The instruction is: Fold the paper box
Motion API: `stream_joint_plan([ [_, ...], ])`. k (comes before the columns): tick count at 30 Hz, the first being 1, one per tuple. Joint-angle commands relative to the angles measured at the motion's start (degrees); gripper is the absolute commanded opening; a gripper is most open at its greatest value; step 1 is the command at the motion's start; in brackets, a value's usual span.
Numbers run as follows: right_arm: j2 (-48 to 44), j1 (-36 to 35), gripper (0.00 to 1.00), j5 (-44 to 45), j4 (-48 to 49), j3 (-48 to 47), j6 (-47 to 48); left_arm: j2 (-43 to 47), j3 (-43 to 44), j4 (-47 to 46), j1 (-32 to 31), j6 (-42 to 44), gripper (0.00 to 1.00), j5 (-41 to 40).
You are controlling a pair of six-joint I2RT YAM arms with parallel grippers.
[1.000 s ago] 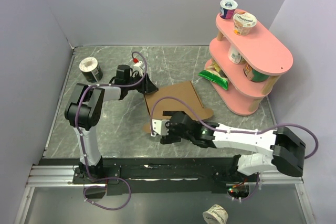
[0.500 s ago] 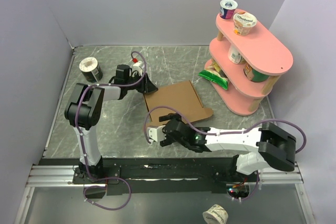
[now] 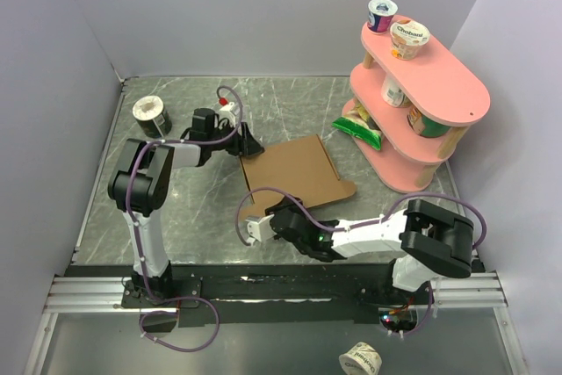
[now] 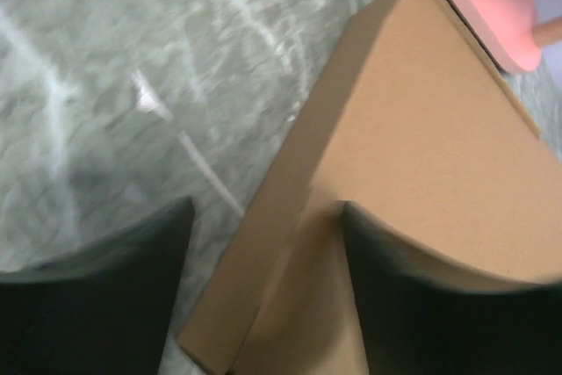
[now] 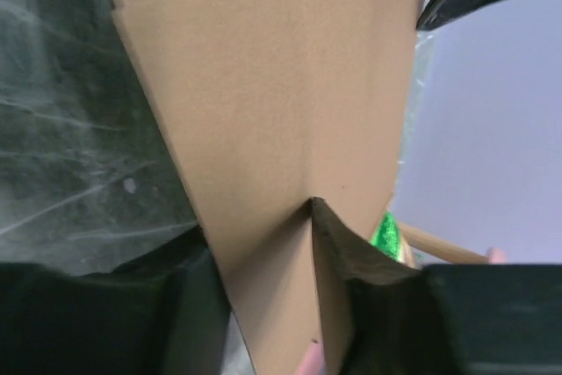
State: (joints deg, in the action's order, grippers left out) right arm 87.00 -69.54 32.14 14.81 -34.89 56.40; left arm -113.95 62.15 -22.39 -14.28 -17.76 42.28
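The paper box (image 3: 294,173) is a flat brown cardboard piece lying on the marble table, also seen in the left wrist view (image 4: 421,129) and the right wrist view (image 5: 272,68). My left gripper (image 3: 248,145) stands at its far left corner. There it is open (image 4: 266,217), with one finger (image 4: 439,305) over the top face and the other (image 4: 97,296) out beside the side wall. My right gripper (image 3: 270,215) is at the near left corner, closing (image 5: 263,234) on the cardboard edge that fills the space between its fingers.
A pink three-tier shelf (image 3: 421,94) with yogurt cups stands at the right, and a green bag (image 3: 358,129) lies at its foot, close to the box's far right corner. A round tub (image 3: 151,114) sits at the far left. Grey walls close in the table.
My right gripper has moved down a little and is closing on the box's near left corner. My left gripper has widened at the far left corner. The box lies as before.
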Motion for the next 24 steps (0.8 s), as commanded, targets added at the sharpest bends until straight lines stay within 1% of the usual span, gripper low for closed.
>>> stream_joint_plan([
  [1, -0.52, -0.6, 0.34, 3.28, 1.81, -1.75, 0.64, 0.3, 0.07, 1.57, 1.19, -1.92, 0.84, -1.15],
  [2, -0.87, -0.6, 0.31, 3.19, 0.06, -2.36, 0.64, 0.92, 0.51, 0.34, 1.45, -2.71, 0.92, -0.45],
  [3, -1.04, -0.6, 0.26, 2.76, -1.17, -2.89, 0.38, 1.62, 1.12, -0.28, 1.71, -4.11, 0.94, -0.1],
  [4, -1.13, -0.6, 0.23, 2.58, -2.58, -3.51, -0.32, 3.19, 2.09, -0.89, 1.8, -4.73, 0.96, 0.17],
  [5, -1.31, -0.42, 0.2, 2.32, -5.03, -4.64, -0.59, 3.99, 2.62, -1.25, 2.24, -5.18, 0.99, 0.17],
  [6, -1.31, -0.42, 0.17, 1.7, -6.62, -5.27, -1.2, 4.87, 3.23, -1.6, 2.59, -5.88, 0.96, -0.01],
  [8, -1.13, -0.42, 0.14, 1.17, -9.43, -7.54, -2.17, 7.07, 5.17, -1.51, 3.55, -6.5, 0.96, -0.79],
  [9, -1.13, -0.42, 0.13, 0.56, -13.01, -8.51, -3.22, 8.29, 6.31, -1.34, 4.08, -7.11, 0.96, -1.41],
  [12, -1.4, -0.42, 0.13, 0.03, -18.56, -11.94, -4.8, 9.71, 7.02, -1.95, 6.19, -8.69, 0.96, -1.94],
  [14, -2.09, -0.25, 0.12, -0.5, -20.6, -13.62, -5.33, 11.2, 6.58, -3.09, 7.86, -9.22, 0.96, -2.03],
  [19, -3.41, 0.89, 0.1, -4.53, -31.14, -19.58, -8.5, 15.24, 1.23, -7.03, 10.85, -11.42, 0.96, -2.03],
  [20, -3.5, 0.98, 0.09, -5.15, -32.98, -20.55, -9.46, 15.86, -1.04, -8.09, 11.2, -12.29, 0.96, -2.2],
  [21, -3.68, 1.16, 0.09, -5.77, -36.31, -21.7, -9.9, 17.08, -2.11, -9.06, 11.38, -12.65, 0.96, -2.29],
  [24, -3.94, 2.21, 0.09, -8.84, -42.21, -26.88, -12.36, 19.02, -5.54, -11.79, 11.82, -13.09, 0.96, -2.91],
])
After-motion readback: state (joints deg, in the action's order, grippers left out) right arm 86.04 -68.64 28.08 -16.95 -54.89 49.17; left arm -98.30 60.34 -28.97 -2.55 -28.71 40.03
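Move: The left hand is right at the paper box's far-left corner; the box's middle lies about 10 cm to its right, 6 cm back and 4 cm lower, and the tape roll some 23 cm left, 8 cm farther out. The right hand has its fingers around the box's near flap, whose middle lies roughly 4 cm to its right and 2 cm ahead. From that hand, the box's middle is about 11 cm ahead and 3 cm right, the chips bag 24 cm ahead and 18 cm right. Upward, some 14 cm, and about 9 cm to its left with a little forward, the left hand comes free of the box's far-left corner, its fingers spreading fully and its wrist turning some 15 degrees counter-clockwise. The right fingers close nearly shut, pinching the cardboard of the near flap, then rise slowly about 5 cm, drifting slightly left, while keeping the pinch. ##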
